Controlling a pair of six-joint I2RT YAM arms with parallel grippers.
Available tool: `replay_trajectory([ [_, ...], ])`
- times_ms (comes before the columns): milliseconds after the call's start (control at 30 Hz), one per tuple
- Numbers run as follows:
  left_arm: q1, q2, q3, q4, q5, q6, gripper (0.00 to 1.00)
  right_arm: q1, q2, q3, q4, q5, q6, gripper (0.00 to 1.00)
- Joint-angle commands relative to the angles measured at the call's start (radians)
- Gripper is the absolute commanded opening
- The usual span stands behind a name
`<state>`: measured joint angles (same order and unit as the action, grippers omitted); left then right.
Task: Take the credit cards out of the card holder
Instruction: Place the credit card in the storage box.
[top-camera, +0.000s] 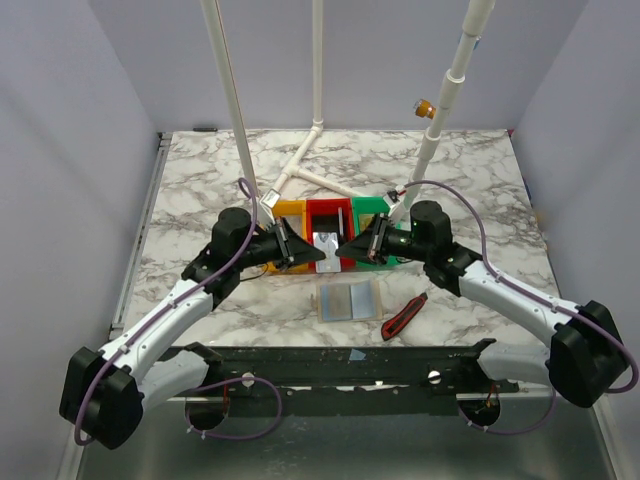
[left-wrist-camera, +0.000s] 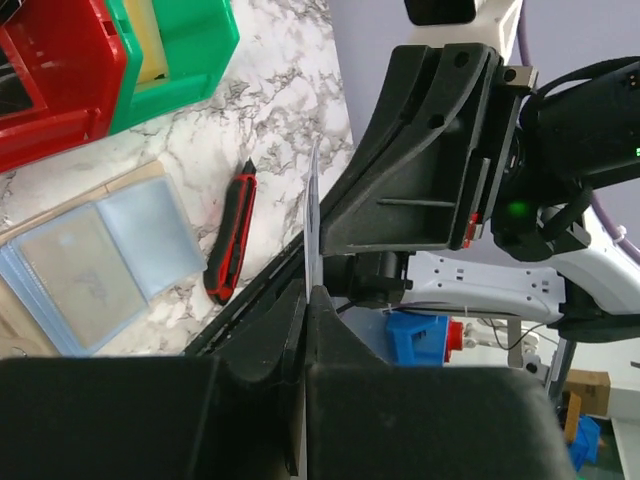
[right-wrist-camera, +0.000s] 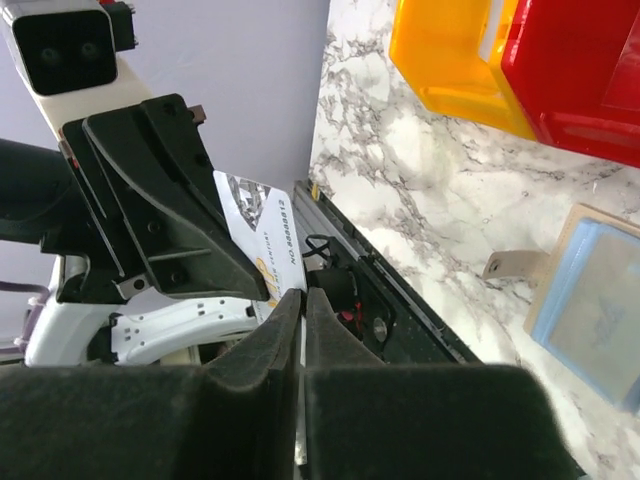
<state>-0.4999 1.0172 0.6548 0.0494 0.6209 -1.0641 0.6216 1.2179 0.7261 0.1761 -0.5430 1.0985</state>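
The card holder (top-camera: 350, 299) lies open on the marble table, blue-grey pockets up; it also shows in the left wrist view (left-wrist-camera: 90, 260) and the right wrist view (right-wrist-camera: 590, 300). Both grippers meet in the air above the red bin. A credit card (right-wrist-camera: 258, 235), white with gold print and a number, hangs between them. It shows edge-on in the left wrist view (left-wrist-camera: 314, 215) and as a pale patch from above (top-camera: 327, 243). My left gripper (left-wrist-camera: 308, 292) is shut on one end and my right gripper (right-wrist-camera: 303, 295) is shut on the other.
Yellow (top-camera: 291, 215), red (top-camera: 323, 215) and green (top-camera: 372, 210) bins stand in a row just behind the grippers. A red-and-black tool (top-camera: 404, 315) lies right of the holder. White pipe posts (top-camera: 232, 100) rise at the back. A black rail (top-camera: 330, 360) runs along the near edge.
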Motion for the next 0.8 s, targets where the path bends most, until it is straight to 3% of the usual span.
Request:
replay_trajectory([
  [0,-0.004,-0.013,-0.005,-0.004,0.017,0.006,0.00,0.009,-0.002,0.009,-0.009,0.007,-0.029,0.18],
  [100,-0.005,-0.022,0.028,-0.108,-0.034,0.057,0.00,0.008,-0.015,0.032,-0.086,0.057,-0.081,0.64],
  [167,-0.005,-0.028,0.061,-0.203,-0.089,0.103,0.00,0.009,-0.026,0.052,-0.155,0.114,-0.116,0.82],
  [200,-0.005,-0.029,0.080,-0.255,-0.132,0.135,0.00,0.008,-0.031,0.066,-0.208,0.148,-0.142,0.85],
  [333,-0.005,-0.014,0.178,-0.492,-0.347,0.234,0.00,0.008,-0.052,0.097,-0.325,0.258,-0.203,0.92],
  [467,-0.006,0.040,0.245,-0.627,-0.560,0.293,0.00,0.008,-0.063,0.112,-0.379,0.310,-0.237,0.92],
  [600,-0.006,0.122,0.294,-0.673,-0.718,0.307,0.00,0.009,-0.064,0.125,-0.404,0.320,-0.259,0.92],
  [767,-0.006,0.243,0.366,-0.695,-0.808,0.307,0.00,0.009,-0.061,0.134,-0.428,0.317,-0.282,0.92],
])
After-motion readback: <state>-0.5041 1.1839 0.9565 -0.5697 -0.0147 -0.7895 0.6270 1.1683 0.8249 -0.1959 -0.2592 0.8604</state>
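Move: The credit card is already pinched by both my hands in mid-air. From my left hand the yellow box lies about 14 cm ahead, 9 cm to the left and some 18 cm below. The red box is 14 cm ahead and 1 cm right, and the open card holder about 1 cm ahead and 6 cm right, both low on the table. From my right hand the yellow box is about 13 cm ahead, 12 cm left and 17 cm down. I open my right fingers wide, let go of the card and draw that hand some 5 cm away, mostly right and down. My left fingers stay shut on the card and, after a brief wait, carry it left, forward and down towards the yellow box, each by roughly 6 to 8 cm, while the wrist swings the fingertips from pointing right to steeply downward. ##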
